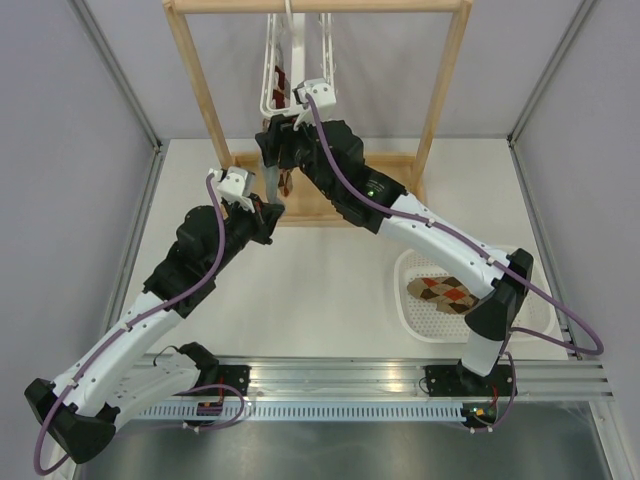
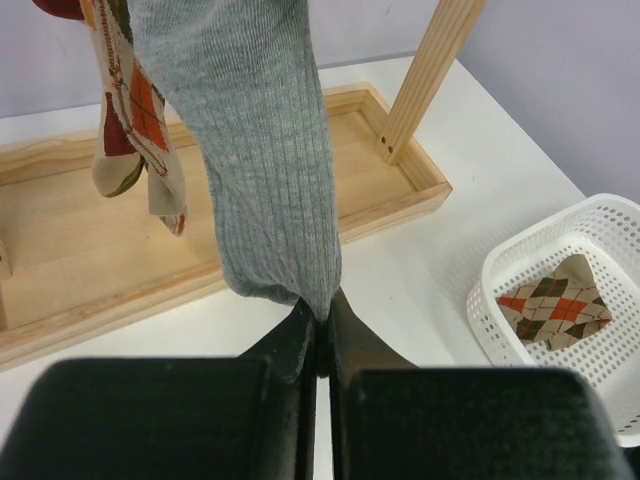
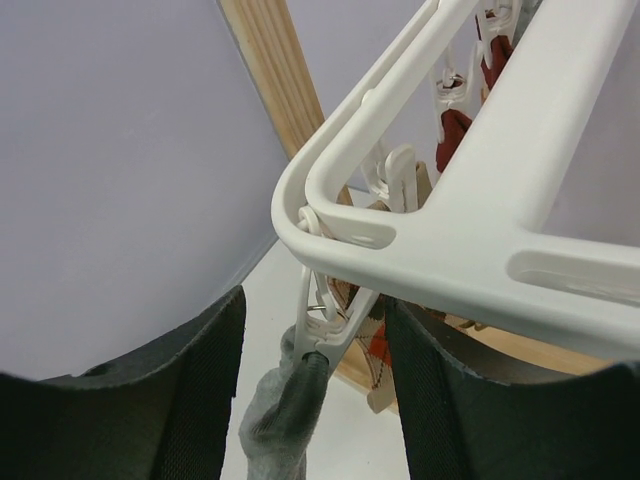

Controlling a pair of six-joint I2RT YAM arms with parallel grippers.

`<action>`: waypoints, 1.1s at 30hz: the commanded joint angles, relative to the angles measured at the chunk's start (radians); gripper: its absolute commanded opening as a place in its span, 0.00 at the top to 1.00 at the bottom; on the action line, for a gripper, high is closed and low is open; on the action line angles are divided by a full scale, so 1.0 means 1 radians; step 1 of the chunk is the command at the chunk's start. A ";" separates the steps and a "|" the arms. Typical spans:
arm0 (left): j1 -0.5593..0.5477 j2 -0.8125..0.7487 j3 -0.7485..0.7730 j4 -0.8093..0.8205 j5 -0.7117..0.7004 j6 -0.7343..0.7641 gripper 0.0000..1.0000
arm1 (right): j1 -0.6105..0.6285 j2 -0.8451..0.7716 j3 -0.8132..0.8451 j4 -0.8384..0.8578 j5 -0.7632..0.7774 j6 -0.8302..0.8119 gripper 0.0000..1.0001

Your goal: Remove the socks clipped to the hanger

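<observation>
A grey sock [image 2: 260, 150] hangs from a white clip [image 3: 335, 320] at the corner of the white hanger [image 3: 480, 230]. My left gripper [image 2: 322, 320] is shut on the sock's toe end, well above the table in front of the wooden base. My right gripper [image 3: 315, 330] is open, one finger on each side of that clip and neither visibly touching it. An argyle sock [image 2: 130, 110] hangs beside the grey one. In the top view the hanger [image 1: 270, 70] hangs edge-on from the rack's top bar, with the right gripper [image 1: 280, 135] under it and the left gripper [image 1: 272, 208] lower.
The wooden rack [image 1: 195, 80] stands at the back, its tray-like base [image 2: 100, 230] right behind the left gripper and a post [image 2: 425, 75] to the right. A white perforated basket [image 1: 400, 290] on the right holds one argyle sock [image 1: 447, 294].
</observation>
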 commanded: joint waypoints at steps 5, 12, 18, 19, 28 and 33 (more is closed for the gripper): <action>0.002 0.006 -0.009 0.016 0.031 -0.009 0.98 | -0.004 0.016 0.079 0.061 -0.001 -0.016 0.41; 0.004 0.009 -0.009 0.016 0.037 -0.011 0.98 | -0.004 0.031 0.080 0.061 -0.008 -0.013 0.62; 0.002 0.008 -0.009 0.017 0.038 -0.013 0.98 | -0.004 0.048 0.082 0.058 0.005 -0.009 0.66; 0.004 0.008 -0.009 0.017 0.040 -0.013 0.98 | -0.002 0.053 0.080 0.057 0.008 -0.009 0.69; 0.004 0.004 -0.009 0.017 0.041 -0.013 0.98 | -0.004 0.059 0.077 0.052 0.044 -0.012 0.99; 0.002 0.011 -0.007 0.012 0.049 -0.013 0.98 | -0.004 0.046 0.053 0.070 0.077 -0.014 0.99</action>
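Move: The clip holding the gray sock is just off the right fingertips, about 2 cm ahead, 1 cm left and 1 cm lower. The hanger's near corner stands right over the clip, roughly 4 cm above the right hand. A patterned sock hangs about 9 cm straight ahead and 8 cm lower. From the left gripper, shut on the gray sock's lower end, the clip is some 11 cm ahead and 11 cm up, with no side offset. Lift the right gripper about 2 cm beside the clip while narrowing its half-open fingers, then ease it back down and about 1.5 cm forward under the hanger's near corner, closing on both sides of the clip to pinch it. Keep the left gripper practically still, shut on the lower end of the gray sock. ##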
